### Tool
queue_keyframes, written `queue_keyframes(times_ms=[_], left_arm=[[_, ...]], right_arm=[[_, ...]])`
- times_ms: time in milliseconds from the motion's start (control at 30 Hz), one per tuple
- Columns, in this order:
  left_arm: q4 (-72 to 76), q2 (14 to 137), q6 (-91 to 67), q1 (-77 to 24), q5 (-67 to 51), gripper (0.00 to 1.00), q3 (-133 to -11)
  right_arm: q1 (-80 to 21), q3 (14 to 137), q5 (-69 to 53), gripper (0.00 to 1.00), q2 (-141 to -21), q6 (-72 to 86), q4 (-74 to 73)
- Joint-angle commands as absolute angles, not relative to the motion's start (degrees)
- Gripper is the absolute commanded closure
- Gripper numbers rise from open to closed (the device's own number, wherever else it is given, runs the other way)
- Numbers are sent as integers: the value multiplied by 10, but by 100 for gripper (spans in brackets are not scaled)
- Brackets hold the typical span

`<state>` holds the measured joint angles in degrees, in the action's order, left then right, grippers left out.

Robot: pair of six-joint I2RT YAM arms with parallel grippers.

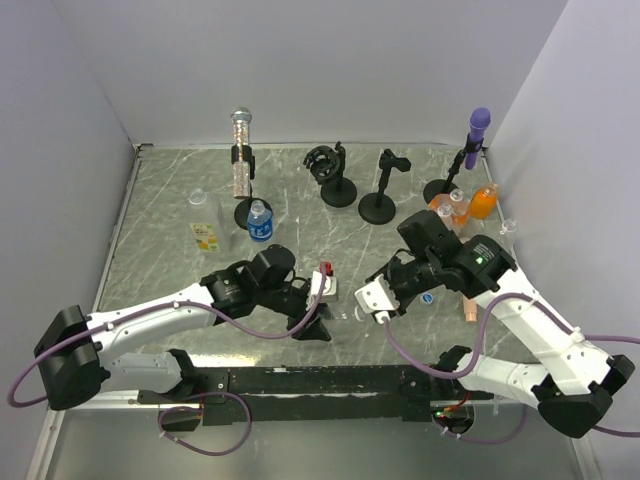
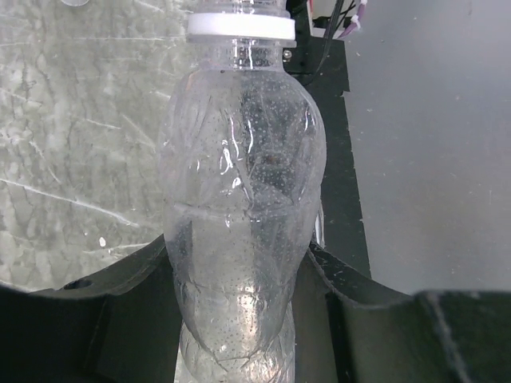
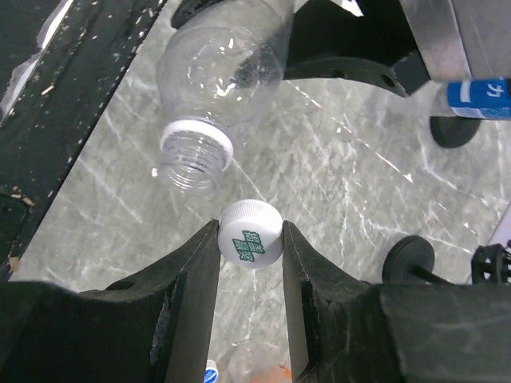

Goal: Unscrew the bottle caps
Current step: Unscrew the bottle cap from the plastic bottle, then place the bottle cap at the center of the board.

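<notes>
A clear, unlabelled bottle (image 2: pixel 239 175) lies between the fingers of my left gripper (image 2: pixel 238 263), which is shut on its body. Its white neck ring (image 2: pixel 241 26) is at the end toward the camera. In the right wrist view the same bottle (image 3: pixel 215 72) shows an open threaded mouth (image 3: pixel 194 159) with no cap on it. My right gripper (image 3: pixel 250 233) is shut on a white cap (image 3: pixel 251 239) with green print. It holds the cap just off the bottle's mouth and above the table. In the top view both grippers meet near the table's front centre, left (image 1: pixel 318 310) and right (image 1: pixel 375 302).
A blue-labelled bottle (image 1: pixel 260 222) and a yellow-labelled bottle (image 1: pixel 205 236) stand at mid left. Orange bottles (image 1: pixel 483 202) stand at the back right. A silver microphone (image 1: pixel 240 150), a purple microphone (image 1: pixel 479 124) and black stands (image 1: pixel 377 208) line the back. A small blue cap (image 1: pixel 428 298) lies under the right arm.
</notes>
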<state>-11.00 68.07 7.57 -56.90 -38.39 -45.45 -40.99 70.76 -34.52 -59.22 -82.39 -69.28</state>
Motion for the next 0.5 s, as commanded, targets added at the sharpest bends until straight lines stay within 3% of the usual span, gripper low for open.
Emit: queue_keyframes(times_ms=[0,233,333,467], left_arm=[[-102,669,74,-562,-418,67,-466],[-67,596,25,-562,-320,67,-404],[10,505,-30,-562,-239,67,-350],[165,395,-87,-562,-114,67,-252]], right_arm=[[-403,711,-360,73,-566,-769,-636],[-268,728,-445,73,-563,-532,-572],[-194,666,-479,72,-587,-433,-545],[-173,550,-503,71,-622,-348,-465]])
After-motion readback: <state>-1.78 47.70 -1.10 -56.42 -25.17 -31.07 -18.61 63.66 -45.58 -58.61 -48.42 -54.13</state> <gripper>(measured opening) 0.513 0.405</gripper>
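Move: The right hand already holds the white cap free of the clear bottle; the nearer blue cap lies on the table about 8 cm ahead, 16 cm right and 20 cm below it. The clear bottle's middle is some 7 cm left, 4 cm back and 5 cm lower. From the left hand, the standing blue-labelled bottle is about 25 cm ahead and 16 cm left, 5 cm lower, with the yellow-labelled bottle some 13 cm farther left. With the white cap still pinched, the right hand swings forward about 6 cm and right 3 cm, away from the open bottle neck towards the blue cap, first rising some 3 cm and then dropping back while it turns clockwise about 35 degrees and tips. Still gripping the clear bottle, the left hand waits, then draws it left nearly 4 cm, turning counter-clockwise and finally rising slightly. ##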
